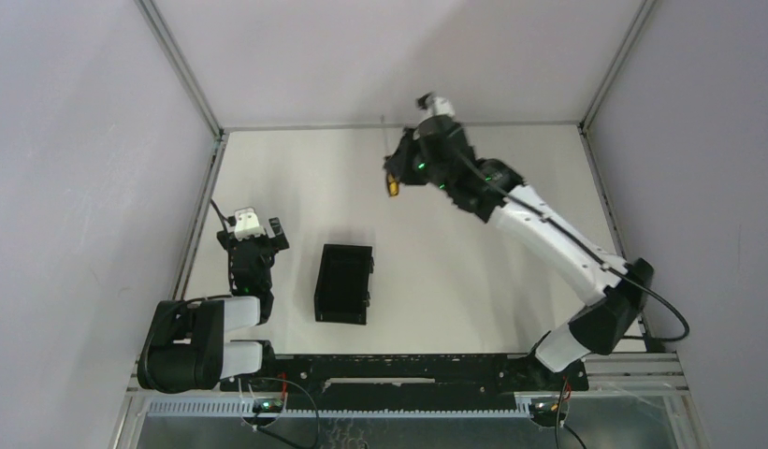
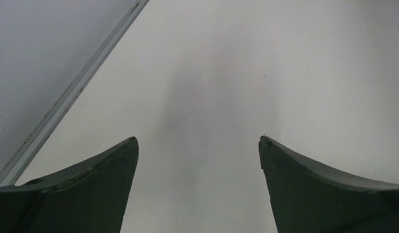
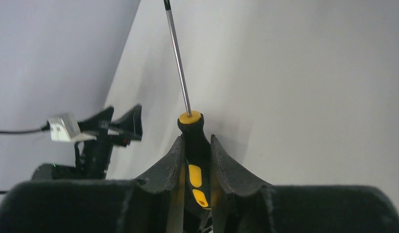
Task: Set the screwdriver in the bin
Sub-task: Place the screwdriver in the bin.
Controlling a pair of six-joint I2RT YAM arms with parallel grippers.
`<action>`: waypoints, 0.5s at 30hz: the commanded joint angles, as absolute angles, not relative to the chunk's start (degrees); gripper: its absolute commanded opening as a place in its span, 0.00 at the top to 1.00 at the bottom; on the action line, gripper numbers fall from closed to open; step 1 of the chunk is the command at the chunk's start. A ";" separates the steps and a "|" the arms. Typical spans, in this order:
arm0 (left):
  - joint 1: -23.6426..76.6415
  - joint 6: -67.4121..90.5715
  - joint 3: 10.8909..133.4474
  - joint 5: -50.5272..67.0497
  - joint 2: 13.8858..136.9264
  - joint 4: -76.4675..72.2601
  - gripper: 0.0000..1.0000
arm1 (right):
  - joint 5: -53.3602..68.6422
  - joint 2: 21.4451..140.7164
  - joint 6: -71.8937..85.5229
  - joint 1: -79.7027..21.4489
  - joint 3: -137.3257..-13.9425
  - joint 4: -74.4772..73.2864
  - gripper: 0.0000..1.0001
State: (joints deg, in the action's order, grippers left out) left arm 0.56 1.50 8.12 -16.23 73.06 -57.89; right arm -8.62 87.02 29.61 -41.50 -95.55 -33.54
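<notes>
My right gripper point(image 1: 398, 168) is shut on the screwdriver point(image 1: 392, 188) and holds it above the far middle of the table. In the right wrist view the yellow-and-black handle point(image 3: 193, 141) sits clamped between the fingers point(image 3: 170, 165), and the thin metal shaft point(image 3: 179, 63) points away past the fingertips. The black bin point(image 1: 343, 282) stands on the table near the front, left of centre, well away from the right gripper. It looks empty. My left gripper point(image 1: 253, 236) rests left of the bin, open and empty, over bare table in the left wrist view point(image 2: 198, 141).
Grey walls and metal frame posts point(image 1: 179, 65) enclose the white table on three sides. A frame rail point(image 2: 66, 102) runs along the table's left edge, close to the left gripper. The left arm shows in the right wrist view point(image 3: 97, 141).
</notes>
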 commanded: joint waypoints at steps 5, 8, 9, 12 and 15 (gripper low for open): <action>0.18 0.79 11.03 -16.09 71.97 -60.24 0.02 | -14.96 95.18 35.51 -54.05 -91.77 -26.34 1.00; 0.18 0.72 11.05 -16.11 71.98 -60.21 0.02 | -14.93 98.97 36.32 -56.72 -91.71 -25.69 1.00; 0.18 0.76 11.02 -16.10 71.98 -60.23 0.02 | -15.08 100.06 36.52 -57.48 -91.57 -25.56 1.00; 0.18 0.74 11.02 -16.14 71.98 -60.21 0.02 | -14.58 102.87 36.82 -59.82 -90.52 -24.32 1.00; 0.18 0.71 10.99 -16.17 71.99 -60.26 0.02 | -14.12 105.25 36.87 -61.76 -88.87 -22.24 1.00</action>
State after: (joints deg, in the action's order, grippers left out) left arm 0.56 1.50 8.12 -16.25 73.06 -57.89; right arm -13.45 103.63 35.33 -59.55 -90.08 -27.03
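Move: Below the right hand, which already holds the screwdriver by its handle, the bin's middle lies some 14 cm to the left, about 10 cm back and roughly 30 cm down. The idle left gripper stands about 34 cm to the right hand's left, level with it fore and aft and some 24 cm lower. From that left hand, the bin is about 20 cm to the right, 10 cm back and 7 cm below. Sweeping down about 15 cm and nearly as far left, with a smaller pull back towards the base, the right hand carries the screwdriver towards the bin and over its far part. The wrist tips the fingers further down and turns counter-clockwise, some 10 degrees each. The fingers keep their grip on the handle. ##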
